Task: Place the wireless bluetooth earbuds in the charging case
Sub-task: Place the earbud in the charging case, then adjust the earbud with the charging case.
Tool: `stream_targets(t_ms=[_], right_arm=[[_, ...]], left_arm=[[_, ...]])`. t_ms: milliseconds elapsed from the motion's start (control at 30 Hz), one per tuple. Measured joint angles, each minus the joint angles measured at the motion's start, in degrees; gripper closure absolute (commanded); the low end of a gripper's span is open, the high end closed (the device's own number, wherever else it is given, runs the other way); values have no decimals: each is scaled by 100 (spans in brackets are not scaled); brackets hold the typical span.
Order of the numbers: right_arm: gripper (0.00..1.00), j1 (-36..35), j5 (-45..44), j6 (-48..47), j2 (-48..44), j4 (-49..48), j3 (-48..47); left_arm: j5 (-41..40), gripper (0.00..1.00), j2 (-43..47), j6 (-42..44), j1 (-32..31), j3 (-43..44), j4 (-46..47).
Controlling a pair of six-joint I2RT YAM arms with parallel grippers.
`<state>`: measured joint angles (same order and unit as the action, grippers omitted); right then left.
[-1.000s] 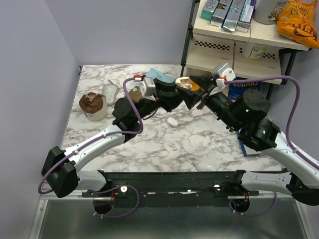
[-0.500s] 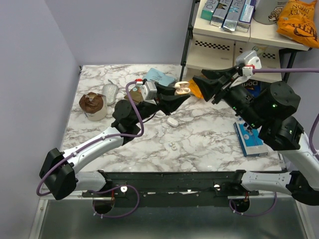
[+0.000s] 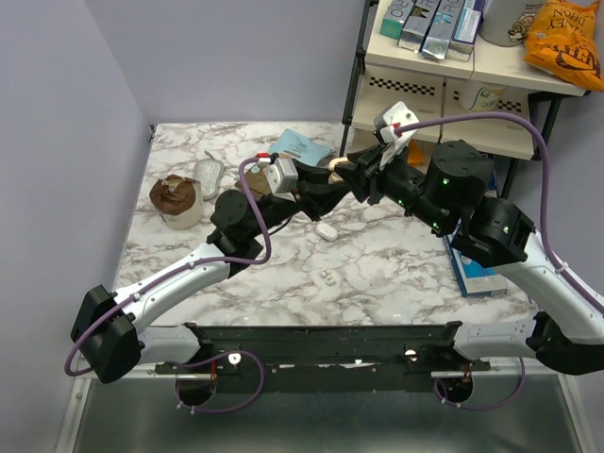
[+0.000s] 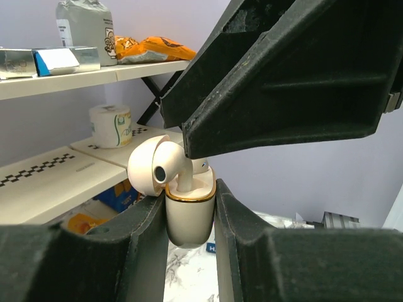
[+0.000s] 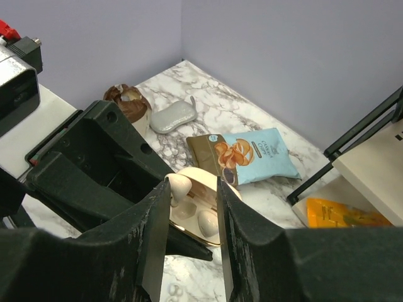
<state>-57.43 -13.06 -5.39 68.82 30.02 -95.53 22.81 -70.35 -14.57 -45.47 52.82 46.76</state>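
Note:
My left gripper [image 3: 332, 181] is shut on the charging case [image 3: 343, 168], holding it open and upright above the table; in the left wrist view [image 4: 187, 200] the case [image 4: 189, 217] sits clamped between the fingers. One cream earbud [image 5: 208, 221] lies seated in the case [image 5: 208, 236]. A second earbud [image 5: 179, 187] [image 4: 162, 167] stands stem-down, half out of its slot. My right gripper [image 3: 357, 176] [image 5: 192, 189] is over the case, jaws slightly apart around that earbud, which touches only one finger. Two tiny white buds [image 3: 327, 276] lie on the marble.
A plain white oval object [image 3: 327, 230] lies below the grippers. A blue snack bag [image 3: 304, 144], a grey pouch [image 3: 208, 173] and a brown cup [image 3: 176, 200] sit at the back left. A shelf rack [image 3: 444, 94] stands at the right, a blue box [image 3: 475, 267] beside it.
The right gripper pulled away up and right from the case, then came back down over it. The left gripper kept holding the case at the same spot.

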Motion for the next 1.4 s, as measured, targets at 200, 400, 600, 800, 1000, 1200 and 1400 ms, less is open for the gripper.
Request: stream_targets(t_ms=[200,400,600,800,1000,1200,1400], right_arm=[[56,0,-46,2,20,4,-79],[56,0,-173,13,52,9,-87],[56,0,-227,44,160,22,-114],[53,0,-240,94,201,111,-181],[37,0,-262,208,168,210,-245],[32,0,-258,310,173,313,-483],[29,-28,-254,372,251,363,-511]], left_arm=[[7,100,15,2,0,-17,-22],[17,100,76,4,0,-59,-15],[52,100,109,7,0,-59,-15],[66,100,173,22,4,-90,-17],[66,100,190,46,4,-105,-15],[63,100,190,66,4,-136,-15],[61,100,188,98,4,-136,-15]])
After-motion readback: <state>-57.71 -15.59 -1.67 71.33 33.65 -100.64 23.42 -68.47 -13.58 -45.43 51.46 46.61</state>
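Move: The loose earbud leans out of the open charging case right at my right fingertips, about 2 cm ahead, 2 cm to the left and a touch lower. The case's middle is some 3 cm ahead, 1 cm left and 2 cm below, and the other earbud, already in its slot, about 4 cm ahead and 1 cm left at that same height. From my left hand, which holds the case, the leaning earbud is roughly 1 cm ahead, 3 cm right and 2 cm up. With the fingertips at the leaning earbud, I ease my right hand about 1 cm forward over the case to work the earbud round, then draw it back and to the right as the fingers spread wide, rising some 1.5 cm before settling slightly left and down. My left hand keeps its grip on the case and shifts it about 1 cm back and left. ##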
